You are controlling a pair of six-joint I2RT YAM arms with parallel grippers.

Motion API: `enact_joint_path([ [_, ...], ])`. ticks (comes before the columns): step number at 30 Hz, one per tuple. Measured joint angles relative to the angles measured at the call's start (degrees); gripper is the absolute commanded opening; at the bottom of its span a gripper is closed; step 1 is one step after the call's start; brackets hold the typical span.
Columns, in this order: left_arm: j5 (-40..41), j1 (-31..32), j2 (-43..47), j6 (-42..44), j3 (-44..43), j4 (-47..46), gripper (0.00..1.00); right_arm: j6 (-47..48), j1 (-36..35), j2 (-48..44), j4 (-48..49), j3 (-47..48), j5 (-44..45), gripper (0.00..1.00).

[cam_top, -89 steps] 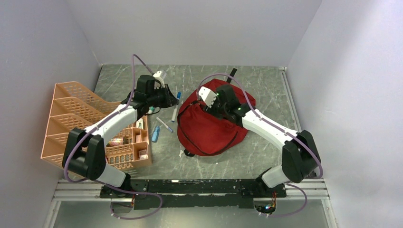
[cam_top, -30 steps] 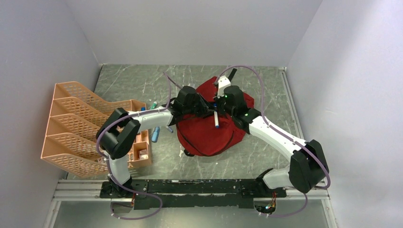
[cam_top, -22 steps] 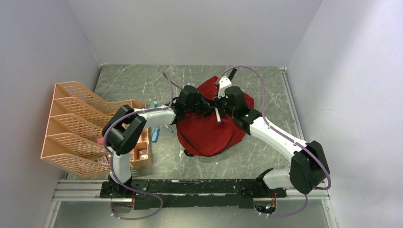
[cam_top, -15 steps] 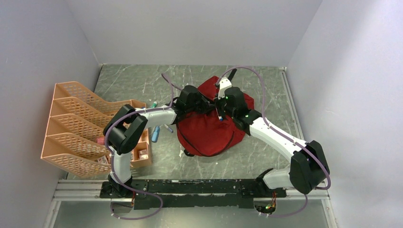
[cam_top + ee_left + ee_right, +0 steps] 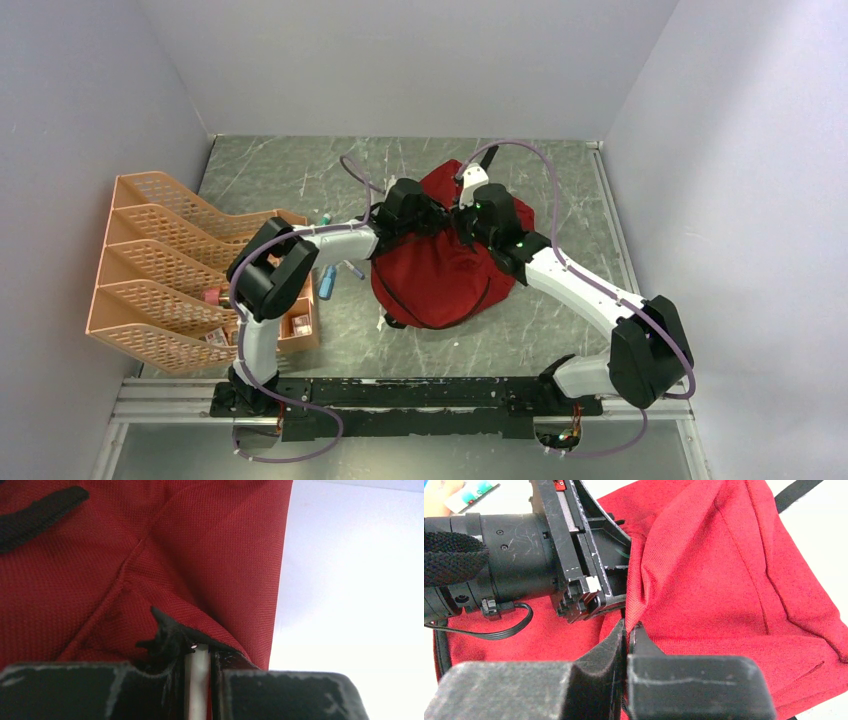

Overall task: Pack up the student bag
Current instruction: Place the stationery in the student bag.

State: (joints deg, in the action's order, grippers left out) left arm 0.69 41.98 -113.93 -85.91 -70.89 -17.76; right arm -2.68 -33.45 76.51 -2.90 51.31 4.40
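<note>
The student bag (image 5: pixel 435 280), soft red fabric with black zippers, sits bunched up mid-table. Both grippers meet at its top. My left gripper (image 5: pixel 196 666) is shut on a white pen (image 5: pixel 196 680), and the pen's front end is tucked under the black zipper edge (image 5: pixel 165 635) of the bag's opening. From above, the left gripper (image 5: pixel 437 220) hides the pen. Close beside it, my right gripper (image 5: pixel 628 628) is shut, pinching the red fabric rim of the bag; it shows from above too (image 5: pixel 463 222). The bag's inside is hidden.
An orange mesh organiser (image 5: pixel 160 250) stands at the left with small items in its front bins. A few pens (image 5: pixel 326 281) lie on the table between the organiser and the bag. A black strap (image 5: pixel 488 155) sticks out behind the bag.
The left arm swung from the pens to the bag top with the white pen. Over the last second the pen slid down from plain view into the bag's opening. The right gripper closed on the bag's rim.
</note>
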Motion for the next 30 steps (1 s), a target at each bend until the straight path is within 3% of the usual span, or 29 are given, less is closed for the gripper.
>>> enact_joint_path([
  [6, 0.7, 0.17, -0.31, 1.18, -1.25, 1.09, 0.37, -0.13, 0.02, 0.0, 0.31, 0.0, 0.07, 0.0],
  [12, 0.0, 0.11, -0.31, 3.19, -1.07, 1.4, 0.53, -0.28, 0.04, -0.31, 1.07, -0.35, 0.35, 0.0],
  [19, -0.87, -0.37, 2.27, 4.15, 2.21, 1.38, 0.56, -0.55, 0.02, -0.7, 1.18, -0.76, 0.07, 0.0],
  [30, -5.05, -1.44, 12.35, 12.24, 9.73, 3.98, 0.48, -0.66, 0.02, -2.14, 1.36, -2.01, 0.04, 0.0],
])
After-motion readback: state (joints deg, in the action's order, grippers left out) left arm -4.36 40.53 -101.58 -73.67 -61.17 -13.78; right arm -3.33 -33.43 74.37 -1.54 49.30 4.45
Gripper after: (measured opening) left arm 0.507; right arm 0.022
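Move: My left hand already has the white stationery marker in the mouth of the student bag's zip pocket; the pocket's middle is about 3 cm ahead, 2 cm right and 3 cm below that hand. The zip pull lies some 4 cm ahead, level sideways and at about the same height. My right fingertips, about 4 cm right and 2 cm back, pinch the red cloth; from them the pocket is roughly 5 cm ahead, 2 cm left and 4 cm below. I open my left fingers to about half while staying at the pocket mouth, letting go of the marker, then draw that hand back and left out of the pocket, about 4 cm each way, rising slightly at the end and turning some 10 degrees. My right hand stays put, keeping its pinch on the red cloth. ##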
